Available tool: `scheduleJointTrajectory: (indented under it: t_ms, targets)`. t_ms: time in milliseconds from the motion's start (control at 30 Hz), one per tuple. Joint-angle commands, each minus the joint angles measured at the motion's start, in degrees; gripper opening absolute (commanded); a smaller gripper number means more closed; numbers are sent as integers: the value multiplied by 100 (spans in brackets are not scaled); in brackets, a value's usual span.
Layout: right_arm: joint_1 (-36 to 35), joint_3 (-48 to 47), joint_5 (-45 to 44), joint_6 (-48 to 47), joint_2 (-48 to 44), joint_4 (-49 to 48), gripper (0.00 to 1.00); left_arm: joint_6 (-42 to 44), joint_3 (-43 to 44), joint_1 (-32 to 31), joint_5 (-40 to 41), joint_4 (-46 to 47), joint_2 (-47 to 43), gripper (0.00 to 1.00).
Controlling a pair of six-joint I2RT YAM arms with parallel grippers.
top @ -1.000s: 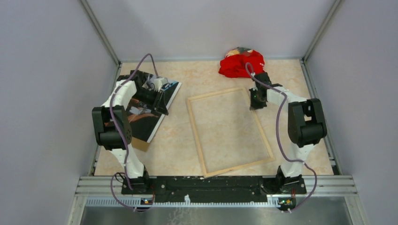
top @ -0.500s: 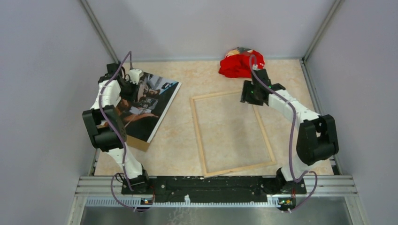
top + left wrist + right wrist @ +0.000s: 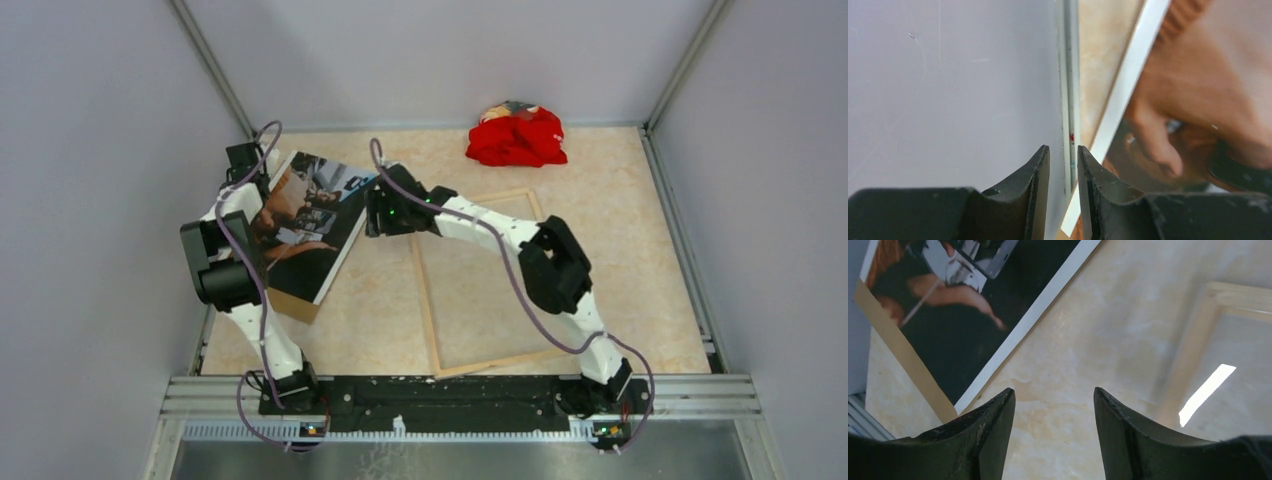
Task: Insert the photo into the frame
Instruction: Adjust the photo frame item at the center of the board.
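The photo (image 3: 310, 225), a dark print with a white border, lies face up at the left on a brown board. In the left wrist view the photo (image 3: 1198, 90) fills the right side. My left gripper (image 3: 245, 165) is at its far left edge beside the wall. The left gripper (image 3: 1063, 150) is open by only a narrow gap, and the white border passes next to its right finger. The frame (image 3: 428, 300) lies wood side up in the middle. My right gripper (image 3: 372, 218) reaches across it. The right gripper (image 3: 1054, 395) is open over bare table between the photo (image 3: 963, 315) and the frame (image 3: 1193, 355).
A brown backing board (image 3: 295, 308) shows under the photo's near edge, and the backing board (image 3: 903, 360) also appears in the right wrist view. A red cloth bundle (image 3: 515, 137) lies at the back. The left wall (image 3: 948, 90) stands close to the left gripper.
My right arm swung from the frame's far right corner across to the photo's right edge, and its jaws opened. The left gripper moved off the photo to its far left edge.
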State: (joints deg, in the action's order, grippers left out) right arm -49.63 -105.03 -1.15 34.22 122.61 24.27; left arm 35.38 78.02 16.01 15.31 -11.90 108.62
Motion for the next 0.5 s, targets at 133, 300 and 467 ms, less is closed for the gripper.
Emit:
scheduleJointTrajectory:
  t_ms: [133, 300, 467]
  targets:
    - [-363, -400, 87, 654, 1024, -315, 58, 382, 387, 126, 1060, 1270, 978, 34]
    - [-261, -264, 6, 722, 1173, -402, 58, 326, 745, 213, 1030, 1231, 1512, 33]
    - [165, 455, 98, 1068, 971, -895, 58, 180, 1085, 212, 386, 356, 1921, 33]
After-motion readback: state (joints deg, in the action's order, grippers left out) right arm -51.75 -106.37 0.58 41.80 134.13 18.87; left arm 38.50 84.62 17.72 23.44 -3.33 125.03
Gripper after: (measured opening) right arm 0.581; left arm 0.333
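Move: The photo's middle is about 13 cm to the right of my left hand, 8 cm back and 9 cm below, with the side rail some 6 cm to that hand's left. From my right hand, the photo's middle is roughly 18 cm left, almost level fore and aft, and 11 cm lower. The frame's middle lies about 22 cm right of my right hand, 10 cm back and 12 cm below. I sink both empty hands, one on each side of the photo. My right hand, fingers still well apart, drops nearly 9 cm into the gap between photo and frame, going 3–4 cm left and back, then easing about 2 cm forward again as its fingertips tilt down slightly. My left hand goes down about 7 cm and 5 cm left, a little forward, beside the side rail, its fingers staying slightly open. ##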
